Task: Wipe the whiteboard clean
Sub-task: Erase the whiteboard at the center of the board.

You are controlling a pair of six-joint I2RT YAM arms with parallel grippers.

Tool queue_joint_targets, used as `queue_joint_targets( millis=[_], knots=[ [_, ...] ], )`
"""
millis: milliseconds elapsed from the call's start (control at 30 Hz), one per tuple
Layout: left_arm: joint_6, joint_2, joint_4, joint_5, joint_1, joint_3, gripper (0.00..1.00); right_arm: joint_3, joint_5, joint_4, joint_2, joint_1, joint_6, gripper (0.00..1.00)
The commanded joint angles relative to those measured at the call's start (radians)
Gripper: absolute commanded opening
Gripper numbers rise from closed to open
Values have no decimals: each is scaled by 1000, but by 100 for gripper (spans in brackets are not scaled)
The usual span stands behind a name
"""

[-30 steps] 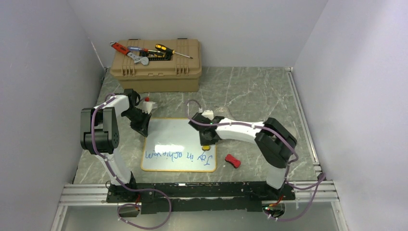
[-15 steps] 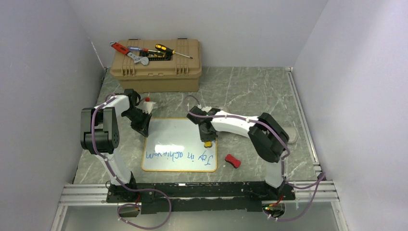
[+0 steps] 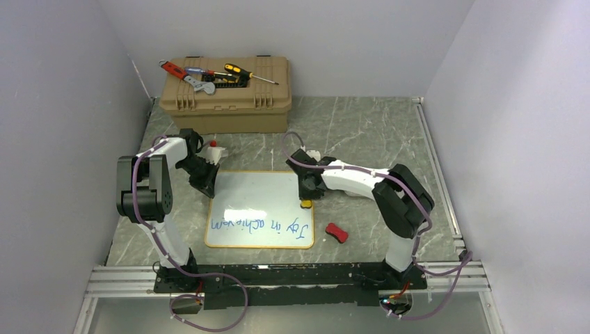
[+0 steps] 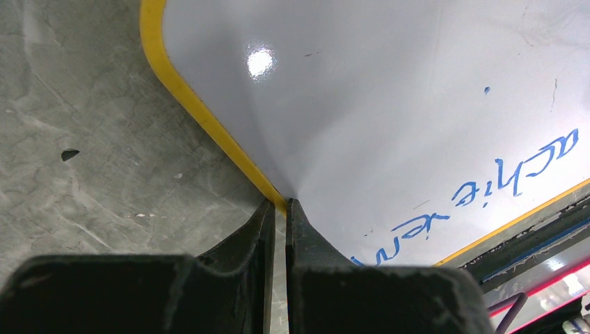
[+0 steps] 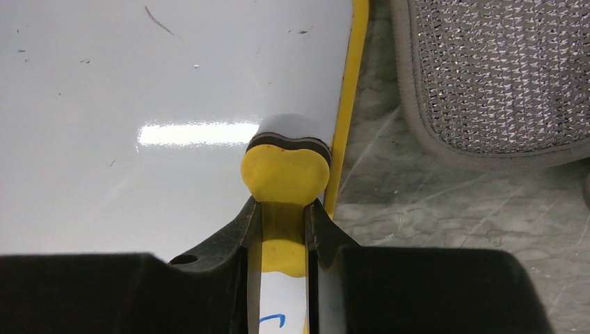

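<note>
The whiteboard (image 3: pixel 254 198) lies flat on the table, white with an orange-tan frame. A line of blue handwriting (image 3: pixel 259 225) runs along its near edge. My left gripper (image 3: pixel 207 182) is shut, its tips pressed on the board's left frame edge (image 4: pixel 209 122). My right gripper (image 3: pixel 306 197) is shut on a yellow eraser (image 5: pixel 285 174) with a dark felt base. The eraser rests on the board at its right edge, beside the frame (image 5: pixel 351 90). It also shows in the top view (image 3: pixel 306 203). The board's upper part is blank.
A tan toolbox (image 3: pixel 226 94) with screwdrivers and a wrench on its lid stands at the back left. A red object (image 3: pixel 337 232) lies right of the board. A red-capped item (image 3: pixel 213 146) sits behind the left gripper. A grey mesh thing (image 5: pixel 501 69) lies right of the board.
My right gripper has carried the eraser a little way near the board's right edge. The right arm's elbow swung to the right. The left arm has not moved.
</note>
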Motion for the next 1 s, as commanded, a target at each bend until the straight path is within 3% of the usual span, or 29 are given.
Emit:
queue_joint_targets(
  millis=[0,233,333,433,733,867,967],
  knots=[
    [40,80,53,7,-26,-56,0,-55,30,-83,127,20,-19,0],
    [40,75,49,4,-27,-54,0,254,-51,-121,290,225,-34,0],
    [38,82,47,4,-27,-49,0,291,-96,-94,285,277,-60,0],
    [38,84,47,8,-28,-48,0,230,-110,-88,245,284,-60,0],
    [40,78,47,19,-28,-48,0,-225,-78,-121,-50,258,-13,0],
    [38,79,46,27,-28,-52,0,-206,-104,-112,-59,269,-9,0],
    [38,88,48,34,-28,-53,0,-38,-123,-108,44,308,-26,0]
  ],
)
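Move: My right hand has the yellow eraser on the board's right margin. The word "Joy" lies about 9 cm back, 3 cm left and 2 cm below the hand; "in" is also 9 cm back, but 9 cm left. The red eraser sits roughly 10 cm back and 10 cm right, off the board; a grey pad is about 11 cm ahead, 5 cm right. From my left hand, "Joy" is some 11 cm back and 26 cm right. I swing the gripped yellow eraser left across blank board by about 12 cm, then curve back towards my base and sweep diagonally back and right onto "Joy", ending some 10 cm nearer my base and 4 cm left of the start. My wrist turns roughly 20 degrees counter-clockwise along the way, fingers still shut on the eraser. My left hand stays put, its fingertips holding the board's left edge. ##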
